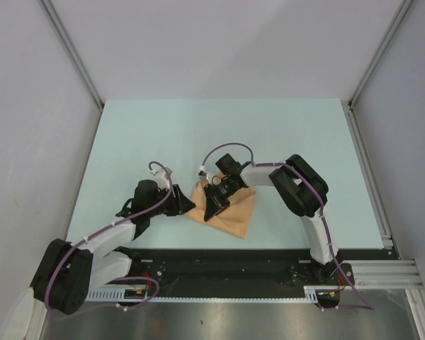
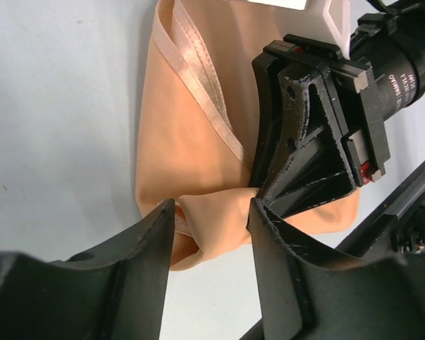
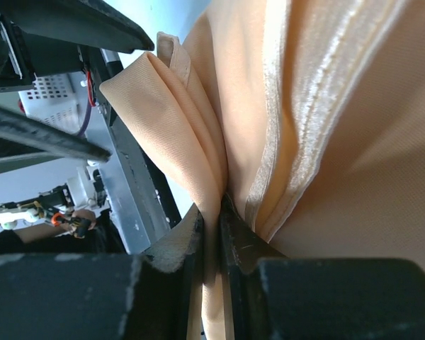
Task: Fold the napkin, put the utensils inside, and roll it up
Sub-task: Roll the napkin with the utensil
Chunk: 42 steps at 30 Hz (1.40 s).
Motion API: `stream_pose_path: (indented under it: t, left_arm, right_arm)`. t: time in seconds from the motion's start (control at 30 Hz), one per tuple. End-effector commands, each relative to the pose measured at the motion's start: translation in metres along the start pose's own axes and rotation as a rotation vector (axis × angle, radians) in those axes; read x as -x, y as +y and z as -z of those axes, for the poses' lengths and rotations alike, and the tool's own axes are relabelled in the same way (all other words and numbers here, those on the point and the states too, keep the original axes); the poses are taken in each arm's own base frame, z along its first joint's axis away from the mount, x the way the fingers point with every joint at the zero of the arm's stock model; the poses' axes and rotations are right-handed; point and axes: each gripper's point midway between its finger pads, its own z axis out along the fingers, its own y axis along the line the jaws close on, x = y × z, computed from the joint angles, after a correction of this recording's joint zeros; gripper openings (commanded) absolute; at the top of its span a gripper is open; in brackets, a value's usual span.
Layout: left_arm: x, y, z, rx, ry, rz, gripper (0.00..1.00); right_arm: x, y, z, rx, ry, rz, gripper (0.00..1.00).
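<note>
The peach-orange napkin (image 1: 235, 212) lies folded and bunched on the table near the front edge. My right gripper (image 1: 214, 207) is shut on a raised fold of the napkin (image 3: 177, 120), with the cloth pinched between its jaws (image 3: 212, 223). My left gripper (image 1: 188, 204) is open at the napkin's left edge. In the left wrist view its jaws stand apart on either side of that lifted fold (image 2: 212, 223), next to the right gripper's fingers (image 2: 304, 142). The napkin's hemmed edge (image 2: 198, 64) shows. The orange-red utensil is not in view.
The pale blue-green table (image 1: 198, 134) is walled by grey panels. A black rail (image 1: 219, 258) runs along the near edge just below the napkin, and it also shows in the right wrist view (image 3: 134, 191). A metal frame bar (image 1: 372, 177) lines the right side.
</note>
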Motion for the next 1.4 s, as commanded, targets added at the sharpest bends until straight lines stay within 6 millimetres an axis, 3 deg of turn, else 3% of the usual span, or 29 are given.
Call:
stream_pose_path:
  t: [0.0, 0.27, 0.4, 0.47, 0.53, 0.73, 0.97, 1.0, 1.03, 1.1, 1.17, 1.2, 1.27, 1.3, 1.37]
  left_arm:
    - [0.013, -0.006, -0.006, -0.023, -0.038, -0.050, 0.48]
    - [0.001, 0.000, -0.018, -0.022, 0.023, -0.020, 0.36]
    - [-0.002, 0.005, -0.021, -0.002, 0.028, 0.000, 0.25]
    - [-0.011, 0.015, -0.023, 0.041, 0.065, 0.029, 0.09]
    - [-0.011, 0.023, -0.024, 0.094, 0.073, 0.043, 0.00]
    - [-0.022, 0.038, -0.027, 0.177, 0.151, 0.072, 0.00]
    - [-0.024, 0.040, -0.029, 0.195, 0.202, 0.056, 0.00]
    - [-0.025, 0.041, -0.029, 0.197, 0.210, 0.052, 0.00]
    - [-0.025, 0.041, -0.029, 0.197, 0.211, 0.051, 0.00]
    - [-0.026, 0.040, -0.030, 0.192, 0.221, 0.050, 0.00]
    - [-0.025, 0.039, -0.031, 0.186, 0.223, 0.052, 0.00]
    - [-0.026, 0.039, -0.031, 0.186, 0.228, 0.054, 0.00]
    - [-0.028, 0.039, -0.032, 0.185, 0.236, 0.054, 0.00]
    - [-0.028, 0.040, -0.032, 0.186, 0.241, 0.054, 0.00]
    - [-0.027, 0.039, -0.033, 0.187, 0.244, 0.051, 0.00]
  right_arm:
    - [-0.030, -0.035, -0.006, -0.107, 0.084, -0.127, 0.15]
    - [-0.028, -0.039, -0.006, -0.121, 0.085, -0.138, 0.15]
    - [-0.028, -0.039, -0.006, -0.119, 0.085, -0.137, 0.16]
    - [-0.026, -0.037, -0.005, -0.119, 0.079, -0.129, 0.19]
    - [-0.023, -0.034, -0.002, -0.124, 0.068, -0.121, 0.23]
    - [-0.003, -0.015, 0.020, -0.149, -0.005, -0.069, 0.54]
    - [0.019, 0.013, 0.067, -0.262, -0.123, 0.071, 0.63]
    - [0.017, 0.010, 0.070, -0.308, -0.140, 0.098, 0.64]
    - [0.020, 0.021, 0.079, -0.336, -0.180, 0.152, 0.65]
    - [0.011, 0.015, 0.080, -0.445, -0.194, 0.209, 0.65]
    - [0.005, 0.027, 0.082, -0.516, -0.219, 0.295, 0.66]
    - [-0.005, 0.012, 0.085, -0.612, -0.215, 0.299, 0.66]
    - [-0.017, 0.021, 0.082, -0.672, -0.226, 0.370, 0.67]
    - [-0.027, 0.009, 0.084, -0.740, -0.221, 0.371, 0.67]
    - [-0.033, 0.016, 0.087, -0.766, -0.258, 0.409, 0.68]
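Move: The left fingers stand open over the left end of the napkin's rolled near edge, which lies roughly 4 cm below them and about 1 cm ahead and 1 cm right. From the left hand, the napkin's far left corner is some 9 cm ahead and 3 cm right, about 5 cm lower. The right hand already holds the rolled edge right between its fingertips; the napkin's near right corner lies about 12 cm to its right and 7 cm back, 1 cm lower. The left fingers come down about 4 cm around the roll's left end and shut, pinching the cloth, then keep hold while the hand eases slightly forward and tips further down. Only after that do the right fingers open and let go; that hand rises about 6 cm and goes 5 cm right over the napkin, first forward, then back again, its wrist unwinding some 35 degrees so the fingers swing forward out of their backward slant. ##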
